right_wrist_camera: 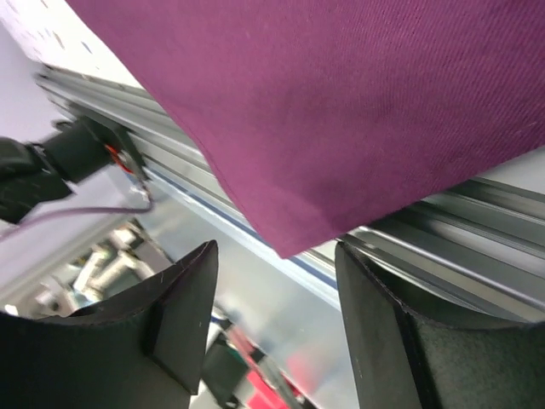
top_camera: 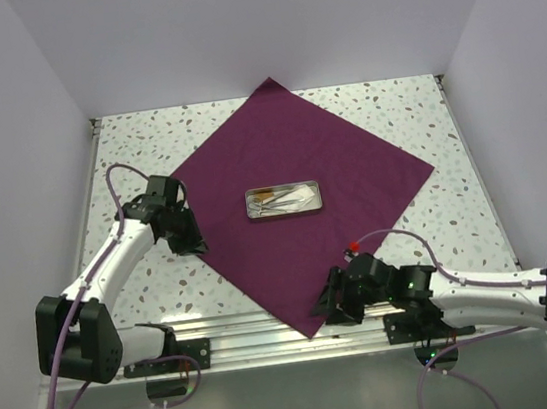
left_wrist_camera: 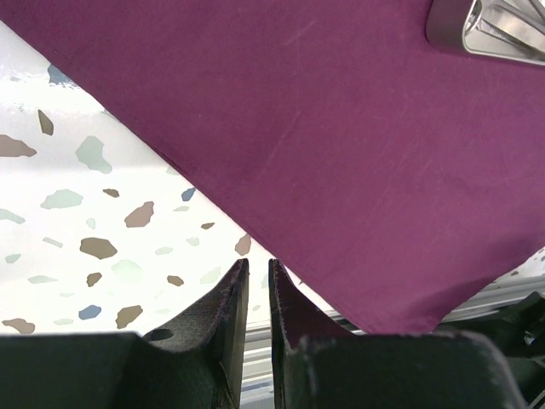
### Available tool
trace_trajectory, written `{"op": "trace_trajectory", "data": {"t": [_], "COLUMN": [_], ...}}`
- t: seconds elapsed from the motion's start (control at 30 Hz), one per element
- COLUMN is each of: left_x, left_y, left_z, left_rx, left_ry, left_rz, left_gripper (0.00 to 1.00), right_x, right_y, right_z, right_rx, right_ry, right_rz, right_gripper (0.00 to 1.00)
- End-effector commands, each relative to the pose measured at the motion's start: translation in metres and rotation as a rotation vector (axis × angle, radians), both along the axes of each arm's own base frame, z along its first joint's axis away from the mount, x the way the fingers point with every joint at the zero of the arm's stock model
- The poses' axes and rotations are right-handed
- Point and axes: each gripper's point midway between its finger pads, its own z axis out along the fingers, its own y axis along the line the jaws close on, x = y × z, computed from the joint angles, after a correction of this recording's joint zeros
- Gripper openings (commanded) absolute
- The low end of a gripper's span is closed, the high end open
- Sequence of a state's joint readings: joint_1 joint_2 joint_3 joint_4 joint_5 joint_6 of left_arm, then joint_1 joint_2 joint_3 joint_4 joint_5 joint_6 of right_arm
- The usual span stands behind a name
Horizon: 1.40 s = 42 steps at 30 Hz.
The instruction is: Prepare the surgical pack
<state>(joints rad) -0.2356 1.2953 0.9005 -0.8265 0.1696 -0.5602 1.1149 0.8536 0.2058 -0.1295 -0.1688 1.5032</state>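
The plum-purple cloth of the surgical pack lies spread flat as a diamond on the speckled table. A small steel tray with steel instruments sits at its middle. My left gripper hovers at the cloth's lower-left edge. In the left wrist view its fingers stand only a narrow slit apart, with nothing between them, beside the cloth edge; the tray shows at top right. My right gripper is at the cloth's near corner. Its jaws are wide open either side of the cloth tip, not touching it.
An aluminium rail runs along the table's near edge, and the cloth's near corner overhangs this rail. White walls close in the left, back and right. Bare speckled tabletop shows around the cloth.
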Motion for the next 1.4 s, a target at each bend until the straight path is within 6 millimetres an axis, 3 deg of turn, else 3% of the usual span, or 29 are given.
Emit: {"op": "trace_trajectory", "data": {"t": [0.0,0.1,0.27,0.53,0.7,0.83,1.17,1.37], "left_x": [0.001,0.0,0.002,0.006,0.008,0.008,0.007,0.008], "left_y": [-0.001,-0.004,-0.002,-0.003,-0.003,-0.002,0.001,0.0], "left_z": [0.007,0.008,0.012,0.015,0.016,0.016,0.013,0.013], "left_rx": [-0.021,-0.036,-0.023,-0.026,-0.024,-0.013,0.004,0.002], "left_ry": [-0.044,-0.041,-0.05,-0.055,-0.054,-0.051,-0.05,-0.05], "left_rz": [-0.044,-0.055,-0.064,-0.057,-0.054,-0.059,-0.075,-0.085], "left_gripper": [0.19,0.19,0.19,0.19,0.19,0.19,0.19,0.19], "right_x": [0.017,0.013,0.004,-0.016,-0.013,-0.006,0.005,0.007], "right_y": [0.009,-0.004,-0.008,0.002,0.018,0.02,-0.012,-0.003], "right_z": [0.01,-0.002,-0.007,-0.023,-0.026,-0.033,-0.045,-0.046], "right_rx": [0.069,0.015,0.001,-0.059,-0.047,-0.069,-0.195,-0.16], "right_ry": [-0.007,0.016,0.045,0.087,0.068,0.074,0.072,0.069], "right_rz": [-0.125,-0.154,-0.143,-0.06,-0.067,-0.13,-0.309,-0.308], "right_gripper": [0.6,0.58,0.57,0.57,0.57,0.56,0.41,0.34]}}
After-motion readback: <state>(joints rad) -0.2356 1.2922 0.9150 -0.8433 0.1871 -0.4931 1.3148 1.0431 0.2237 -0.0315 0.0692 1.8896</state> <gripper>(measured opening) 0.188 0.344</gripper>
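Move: The purple cloth's near corner is the right hand's aim, about 4 cm back, 3 cm left and 3 cm below; the metal edge rails run just under that corner. The instrument tray stands on the cloth some 27 cm ahead of the right hand, 6 cm left and 3 cm down. From the left hand the corner lies roughly 22 cm back, 24 cm right and 8 cm lower. The right hand sinks 2 cm, reaching 4 cm left then partly back, fingers half closing around the cloth's corner. ##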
